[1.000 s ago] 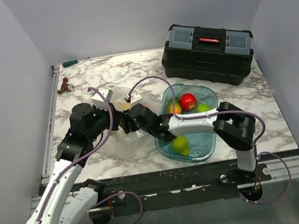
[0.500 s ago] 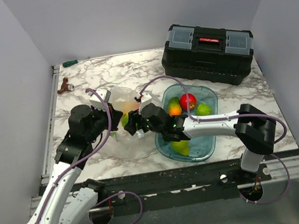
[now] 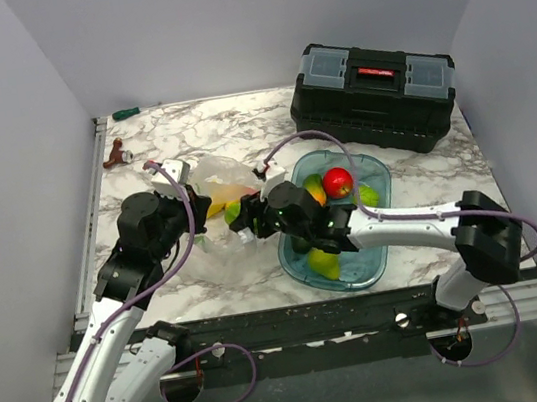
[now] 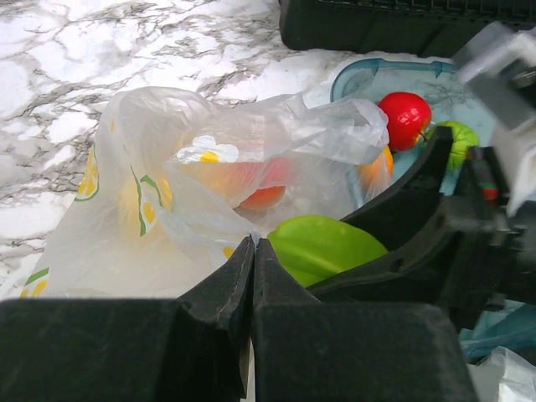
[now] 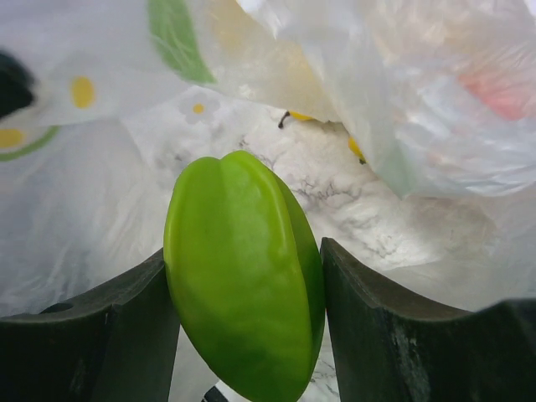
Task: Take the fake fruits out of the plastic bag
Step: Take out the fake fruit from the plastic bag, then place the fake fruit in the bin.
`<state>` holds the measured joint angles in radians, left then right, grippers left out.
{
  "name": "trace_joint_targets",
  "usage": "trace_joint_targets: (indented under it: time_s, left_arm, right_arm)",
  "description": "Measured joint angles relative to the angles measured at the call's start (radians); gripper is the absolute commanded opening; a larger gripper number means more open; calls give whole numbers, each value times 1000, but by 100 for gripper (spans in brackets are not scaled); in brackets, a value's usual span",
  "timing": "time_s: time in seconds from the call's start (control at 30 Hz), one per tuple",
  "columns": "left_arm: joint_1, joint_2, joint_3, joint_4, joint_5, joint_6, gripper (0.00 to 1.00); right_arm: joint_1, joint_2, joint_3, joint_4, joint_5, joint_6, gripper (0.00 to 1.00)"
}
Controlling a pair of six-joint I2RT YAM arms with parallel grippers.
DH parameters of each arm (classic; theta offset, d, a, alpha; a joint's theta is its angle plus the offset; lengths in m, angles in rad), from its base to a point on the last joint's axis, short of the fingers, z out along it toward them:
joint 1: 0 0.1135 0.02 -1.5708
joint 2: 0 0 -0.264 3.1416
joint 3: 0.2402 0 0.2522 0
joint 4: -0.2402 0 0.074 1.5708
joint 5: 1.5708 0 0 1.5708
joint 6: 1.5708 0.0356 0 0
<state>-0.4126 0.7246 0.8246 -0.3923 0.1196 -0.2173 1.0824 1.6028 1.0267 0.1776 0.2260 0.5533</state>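
Observation:
The plastic bag [image 3: 212, 177] lies crumpled at mid-table, see-through with lemon prints [image 4: 159, 193]. My left gripper [image 3: 196, 200] is shut on the bag's near edge [image 4: 254, 245]. A peach-coloured fruit [image 4: 261, 186] shows through the film. My right gripper [image 3: 241, 215] is at the bag's mouth, shut on a glossy green fruit [image 5: 243, 276], which sits upright between its two fingers [image 5: 117, 327]. That green fruit [image 4: 322, 245] lies just right of the left jaws. A red apple [image 3: 337, 182], a green pear [image 3: 324, 262] and other fruits rest in the blue tray [image 3: 382, 257].
A black toolbox [image 3: 372, 94] stands at the back right, behind the tray. A green screwdriver [image 3: 124, 113] and a small brown object [image 3: 117, 154] lie at the far left. The right arm reaches across the tray's near left side.
My right gripper has drawn slightly rightward out of the bag's mouth, so the green fruit now shows. The right elbow swung right. The left gripper lifted the bag edge a little back-left.

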Motion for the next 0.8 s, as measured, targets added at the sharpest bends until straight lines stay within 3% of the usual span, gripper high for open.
trace_joint_targets:
  time_s: [0.2,0.57,0.8]
  left_arm:
    - [0,9,0,-2,-10,0,0]
    - [0,16,0,-6,-15,0,0]
    - [0,16,0,-6,-15,0,0]
  right_arm:
    - [0,-139,-24,-16,34,-10,1]
    - [0,-451,-261,-111,330,-21,1]
    - [-50,-484,-315,-261,464,83,1]
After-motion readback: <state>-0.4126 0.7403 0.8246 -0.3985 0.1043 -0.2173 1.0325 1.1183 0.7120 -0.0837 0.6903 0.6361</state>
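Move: I hold the green star fruit at the bag's mouth in my right hand. From there the middle of the blue bin is about 23 cm to the right, level in reach and some 13 cm below. In the bin, the papaya lies 20 cm right and 6 ahead of my hand, the apple 25 right and 7 ahead, the avocado 15 right and 5 back. From my left hand, the bin is roughly 31 cm right and 2 back. I carry the star fruit away from the bag to my right, nearly 18 cm, arching up some 6 cm at first and then sinking almost to the starting height over the bin's left part. On the way my right wrist swings about 30 degrees clockwise and the fingers keep their grip. My left hand stays put, shut on the bag's edge. ##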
